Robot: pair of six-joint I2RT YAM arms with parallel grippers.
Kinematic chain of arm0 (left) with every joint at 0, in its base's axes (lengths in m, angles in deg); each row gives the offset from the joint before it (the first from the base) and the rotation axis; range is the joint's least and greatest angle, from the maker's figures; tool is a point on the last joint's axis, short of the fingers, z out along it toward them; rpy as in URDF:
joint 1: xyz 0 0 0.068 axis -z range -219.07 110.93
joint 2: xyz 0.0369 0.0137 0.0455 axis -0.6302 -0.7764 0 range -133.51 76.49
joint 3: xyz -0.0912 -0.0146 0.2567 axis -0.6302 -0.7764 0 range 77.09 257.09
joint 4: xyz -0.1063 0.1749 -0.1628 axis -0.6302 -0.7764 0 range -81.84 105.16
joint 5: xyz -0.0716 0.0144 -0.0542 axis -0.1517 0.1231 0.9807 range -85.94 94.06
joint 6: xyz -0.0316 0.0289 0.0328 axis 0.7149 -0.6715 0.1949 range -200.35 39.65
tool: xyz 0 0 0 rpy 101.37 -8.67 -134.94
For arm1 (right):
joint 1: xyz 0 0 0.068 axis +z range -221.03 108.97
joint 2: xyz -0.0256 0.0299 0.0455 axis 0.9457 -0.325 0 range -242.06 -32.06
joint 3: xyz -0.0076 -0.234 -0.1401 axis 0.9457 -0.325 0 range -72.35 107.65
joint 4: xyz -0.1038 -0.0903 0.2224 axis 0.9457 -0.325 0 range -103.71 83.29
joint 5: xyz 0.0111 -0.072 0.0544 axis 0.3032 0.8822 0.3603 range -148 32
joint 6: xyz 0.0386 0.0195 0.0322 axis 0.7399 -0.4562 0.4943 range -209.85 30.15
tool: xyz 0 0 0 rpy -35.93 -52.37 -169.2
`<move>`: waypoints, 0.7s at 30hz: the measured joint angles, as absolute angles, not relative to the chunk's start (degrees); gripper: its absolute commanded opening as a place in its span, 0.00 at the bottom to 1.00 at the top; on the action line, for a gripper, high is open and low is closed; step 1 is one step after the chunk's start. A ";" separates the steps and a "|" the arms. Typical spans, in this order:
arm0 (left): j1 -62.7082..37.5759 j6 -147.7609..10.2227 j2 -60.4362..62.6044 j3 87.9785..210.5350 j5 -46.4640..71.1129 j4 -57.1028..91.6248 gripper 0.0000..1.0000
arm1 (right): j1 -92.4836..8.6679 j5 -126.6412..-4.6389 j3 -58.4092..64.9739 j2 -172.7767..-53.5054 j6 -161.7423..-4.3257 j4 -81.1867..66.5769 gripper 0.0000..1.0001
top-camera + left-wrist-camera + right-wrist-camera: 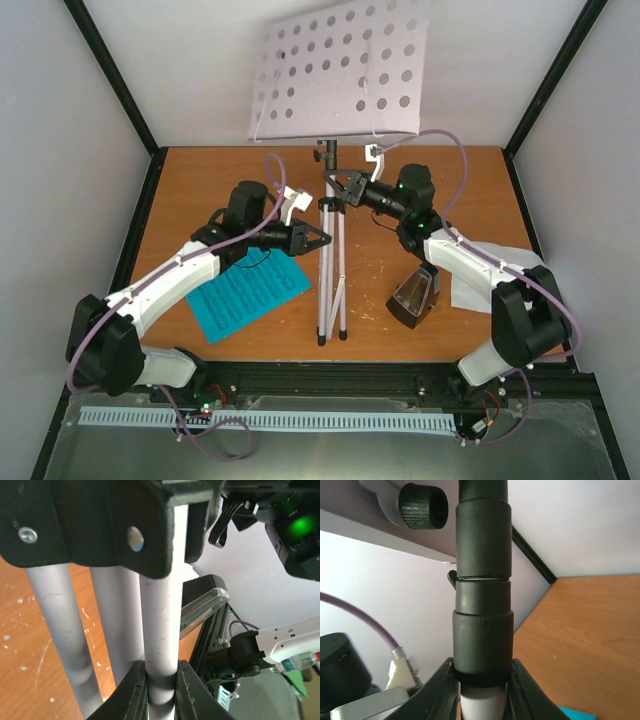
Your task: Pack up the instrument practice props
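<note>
The music stand stands upright mid-table, its perforated grey tray on top and its silver legs drawn close together. My left gripper is shut on one of the stand's silver legs, with its jaws tight on both sides in the left wrist view. My right gripper is shut higher up on the black collar of the pole. The black pyramid metronome sits to the right of the stand. A blue music sheet lies flat on the left, a white one on the right under my right arm.
The orange-brown table is walled by white panels with black frame posts. A black rail runs along the near edge by the arm bases. Purple cables loop off both arms near the stand.
</note>
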State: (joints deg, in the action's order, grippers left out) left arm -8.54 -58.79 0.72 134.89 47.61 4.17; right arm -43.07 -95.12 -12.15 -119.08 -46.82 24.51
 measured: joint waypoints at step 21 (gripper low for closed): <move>-8.28 -42.26 -7.19 125.38 46.67 8.04 0.00 | -43.03 -87.19 -26.51 -132.46 -32.62 32.62 0.03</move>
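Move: Beneath both closed grippers, the folded music stand is headed for the table top, about 24 cm below the left hand and 32 cm below the right. The perforated desk's middle is roughly 12 cm ahead of the right hand and 15 above it. From the left hand, the metronome stands some 20 cm right and 6 back, and the blue sheet lies 18 cm left and 6 back. Lowering the folded stand with both hands, the right hand sinks about 19 cm, edging slightly forward, while the left goes nearly straight down some 11 cm. Both wrists turn through roughly 25–30 degrees, tipping the stand's top forward and its feet back towards the robot; the left keeps its pinch on a pale leg below the black hub, the right on the pole under the desk. ##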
